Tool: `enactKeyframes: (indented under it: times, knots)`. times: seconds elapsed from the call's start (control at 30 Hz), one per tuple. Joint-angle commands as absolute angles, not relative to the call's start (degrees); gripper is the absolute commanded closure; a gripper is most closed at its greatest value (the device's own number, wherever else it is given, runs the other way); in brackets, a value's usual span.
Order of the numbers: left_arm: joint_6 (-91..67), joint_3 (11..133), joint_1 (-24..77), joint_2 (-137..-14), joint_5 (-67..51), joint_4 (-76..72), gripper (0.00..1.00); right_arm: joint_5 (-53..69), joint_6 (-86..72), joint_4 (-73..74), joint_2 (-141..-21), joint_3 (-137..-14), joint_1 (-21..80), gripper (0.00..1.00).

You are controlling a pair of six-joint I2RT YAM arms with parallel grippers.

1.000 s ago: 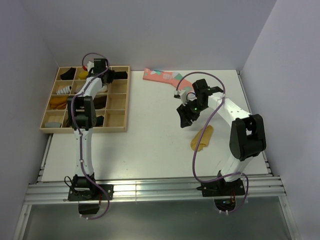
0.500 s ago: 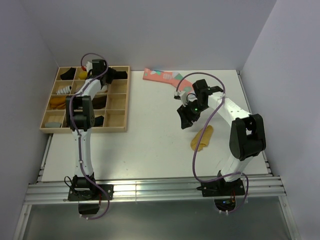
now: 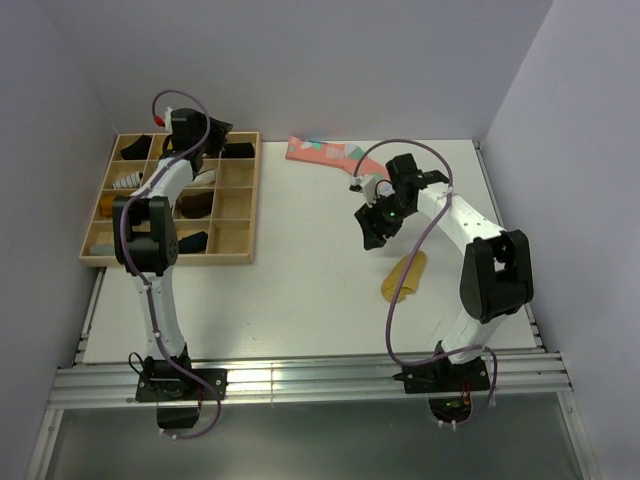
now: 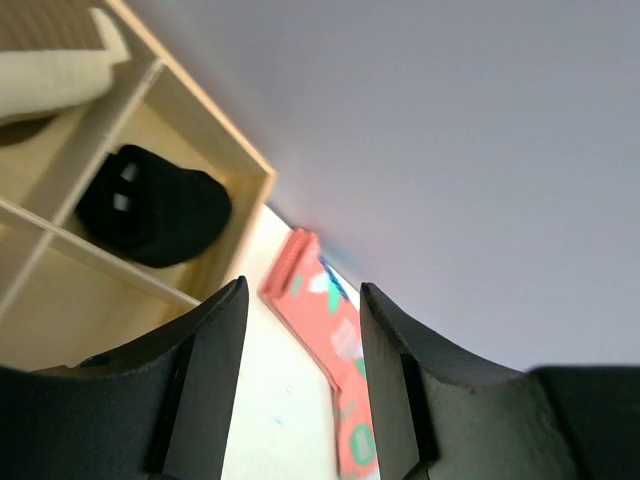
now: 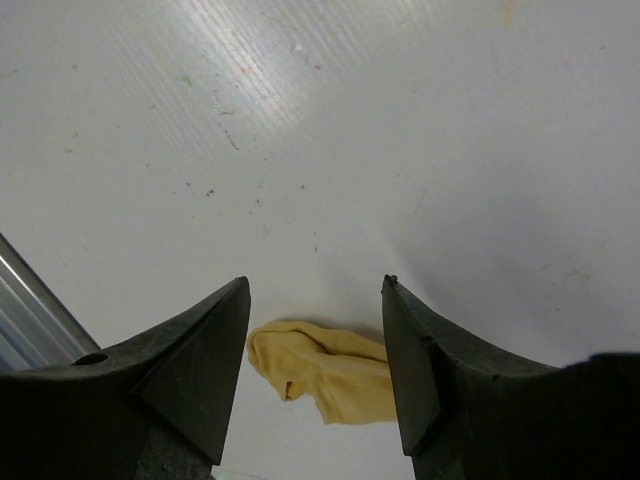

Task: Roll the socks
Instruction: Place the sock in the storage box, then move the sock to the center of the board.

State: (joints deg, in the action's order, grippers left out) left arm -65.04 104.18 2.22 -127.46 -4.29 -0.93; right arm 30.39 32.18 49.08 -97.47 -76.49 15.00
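Observation:
The black sock (image 4: 155, 205) lies bunched up, with small white marks, in the far right compartment of the wooden tray (image 3: 248, 200); it also shows as the black sock (image 3: 237, 150) in the top view. My left gripper (image 4: 302, 290) hangs above and beside it, open and empty, and the top view puts the left gripper (image 3: 213, 135) over the tray's back edge. The mustard sock (image 5: 325, 372) lies flat on the table, also seen as the mustard sock (image 3: 405, 275). My right gripper (image 5: 316, 283) hovers open above it; this right gripper (image 3: 372, 228) touches nothing.
A long pink sock (image 3: 330, 155) with teal and white patches lies at the back of the table, also visible as the pink sock (image 4: 335, 345). Other tray compartments hold a white sock (image 4: 50, 75) and further dark and tan items. Walls close in on three sides.
My left gripper has opened and drawn up and back from the tray's far right compartment, leaving the black sock there. The right gripper has shifted slightly away from the mustard sock.

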Motion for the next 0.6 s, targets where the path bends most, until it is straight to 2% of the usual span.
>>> enactKeyframes:
  times: [0.0, 0.37, 0.57]
  knots:
    - [-63.19, 99.78, 2.37, -119.46, -8.43, -7.99, 0.47, 27.17, 31.38, 47.2, -93.0, -74.89, 14.5, 0.37]
    - [-60.38, 76.76, 9.39, -98.38, -13.7, -13.61, 0.46, 19.95, 36.56, 47.02, -78.67, -54.6, 14.5, 0.37]
    - [-60.73, 66.28, 13.97, -90.36, -14.68, -17.75, 0.46, 20.04, 36.92, 46.85, -75.59, -52.03, 15.64, 0.37]
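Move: The mustard sock lies about 5 cm back of the right gripper, 9 cm to its right and 10 cm below. From the left gripper it is some 37 cm back, 39 cm right and 16 cm down. Of the left gripper's neighbours, the rolled black sock lies in its compartment 2 cm ahead, 1 cm left and 14 cm below. The storage box's middle is 12 cm back, 14 cm left; the coral sock 3 cm back, 26 cm right. Pull the empty left gripper back and to the right off the storage box, about 20 cm, climbing 9 cm, swinging it some 20 degrees clockwise and raising its fingertips towards level. Meanwhile carry the right gripper back and right about 10 cm, sinking slightly and tilting its fingers more steeply down, in over the mustard sock's near end. Keep both open. ##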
